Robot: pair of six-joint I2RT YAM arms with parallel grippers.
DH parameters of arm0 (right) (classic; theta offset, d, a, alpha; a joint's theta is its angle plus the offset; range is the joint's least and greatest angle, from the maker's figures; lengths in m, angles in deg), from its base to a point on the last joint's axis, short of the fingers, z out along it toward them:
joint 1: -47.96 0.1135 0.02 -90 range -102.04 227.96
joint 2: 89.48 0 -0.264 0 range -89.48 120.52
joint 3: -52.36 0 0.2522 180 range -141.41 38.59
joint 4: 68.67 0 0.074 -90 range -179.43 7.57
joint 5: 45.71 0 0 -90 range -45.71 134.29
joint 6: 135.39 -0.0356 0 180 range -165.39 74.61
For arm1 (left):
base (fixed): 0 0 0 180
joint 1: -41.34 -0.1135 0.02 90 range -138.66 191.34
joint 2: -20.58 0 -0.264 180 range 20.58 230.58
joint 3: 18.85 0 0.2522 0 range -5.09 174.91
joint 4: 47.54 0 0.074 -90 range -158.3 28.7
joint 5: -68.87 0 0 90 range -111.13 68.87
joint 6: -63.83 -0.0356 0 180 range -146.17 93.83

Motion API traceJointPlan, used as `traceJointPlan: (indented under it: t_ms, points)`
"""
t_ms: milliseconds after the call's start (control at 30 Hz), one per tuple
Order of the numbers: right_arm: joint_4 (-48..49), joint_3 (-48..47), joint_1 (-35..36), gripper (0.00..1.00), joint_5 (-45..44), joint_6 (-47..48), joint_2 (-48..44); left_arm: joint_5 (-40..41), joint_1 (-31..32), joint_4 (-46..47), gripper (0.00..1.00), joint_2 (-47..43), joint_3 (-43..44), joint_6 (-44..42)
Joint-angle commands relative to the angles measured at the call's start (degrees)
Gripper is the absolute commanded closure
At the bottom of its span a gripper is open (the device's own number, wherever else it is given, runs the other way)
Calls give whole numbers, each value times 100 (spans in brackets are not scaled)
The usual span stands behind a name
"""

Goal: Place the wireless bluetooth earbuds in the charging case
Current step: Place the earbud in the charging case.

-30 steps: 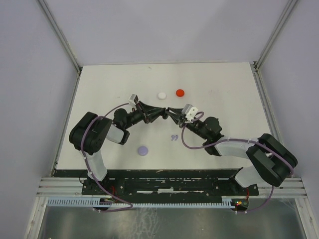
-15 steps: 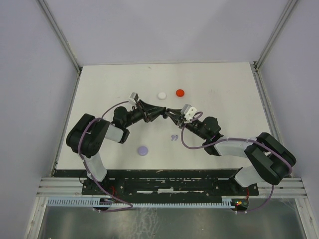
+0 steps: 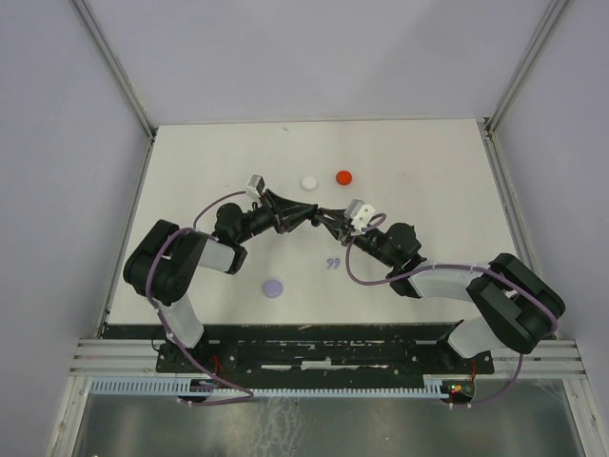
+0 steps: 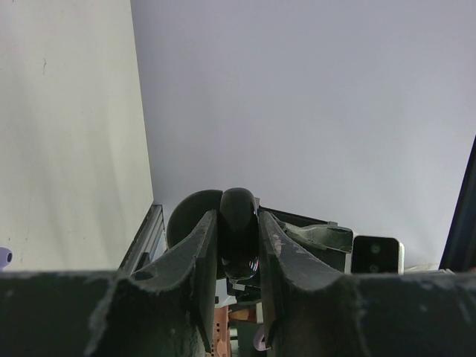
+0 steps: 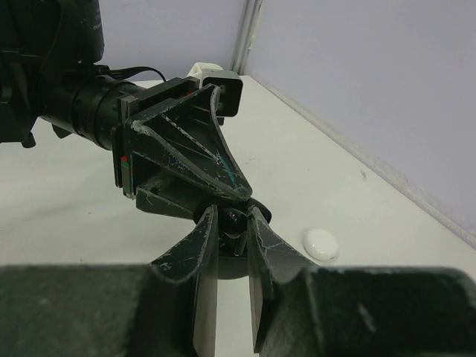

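Observation:
My two grippers meet tip to tip above the middle of the table. The left gripper (image 3: 311, 217) is shut on a glossy black rounded charging case (image 4: 238, 227), gripped by its edges between the fingers. The right gripper (image 3: 325, 214) is shut on a tiny black earbud (image 5: 236, 223), held right at the black case (image 5: 260, 210) in front of the left gripper's fingers (image 5: 195, 152). A pair of lavender earbuds (image 3: 333, 264) lies loose on the table just nearer than the grippers.
A white disc (image 3: 309, 182) and a red disc (image 3: 343, 177) lie beyond the grippers; the white disc (image 5: 320, 244) also shows in the right wrist view. A lavender disc (image 3: 273, 287) lies near the left arm. Walls enclose the white table (image 3: 428, 190).
Both grippers have stayed almost in place, still tip to tip. The left arm's elbow has shifted a little to the left. Both grips are unchanged.

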Motion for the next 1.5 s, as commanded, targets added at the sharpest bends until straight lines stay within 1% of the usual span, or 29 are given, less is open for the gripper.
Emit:
traceJointPlan:
  t_ms: [0,867,900,1067,1133,1167,1333,1400,1467]
  points:
    - [122,-147,42,99,-12,-74,16,-103,31,251,97,-250,41,-277]
    - [16,-153,37,98,-57,-147,-30,-98,45,292,97,-336,8,-288]
    - [-4,-161,41,95,-86,-175,-38,-86,47,292,97,-335,7,-288]
    - [-262,-218,42,68,-100,-261,-171,-71,48,273,97,-317,10,-305]
    - [-283,-216,36,62,-96,-283,-229,-51,35,249,97,-304,20,-317]
    - [-278,-210,34,58,-87,-297,-246,-42,45,218,97,-300,21,-345]
    - [-175,-180,39,46,-104,-380,-559,52,36,-45,97,-240,66,-577]
    - [-231,-166,41,43,-259,-417,-763,121,35,-168,97,-168,84,-687]
    - [-559,-197,39,41,-600,-433,-1055,195,25,-184,97,-87,81,-747]
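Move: The open charging case, held in the left fingers, is right at the right fingertips, which still hold the black earbud: its middle is about 1 cm forward, 1 cm left and 2 cm below the right hand, and about 1 cm forward and 2 cm right of the left hand, level with it. From the right hand, the white case lies on the table some 15 cm forward and 2 cm left, the red case 17 cm forward and 8 cm right, and the lilac earbuds 7 cm back and 4 cm right, all roughly 18 cm below. The right hand eases about 1 cm straight down with the black earbud into the open case, tipping its fingers down only slightly, then opens them to let go and lifts off some 2.5 cm, drifting slightly back and to the right at the end. The left hand keeps its pinch on the case and holds it nearly still in the air as the counter-hold, creeping up less than a centimetre and settling back. ##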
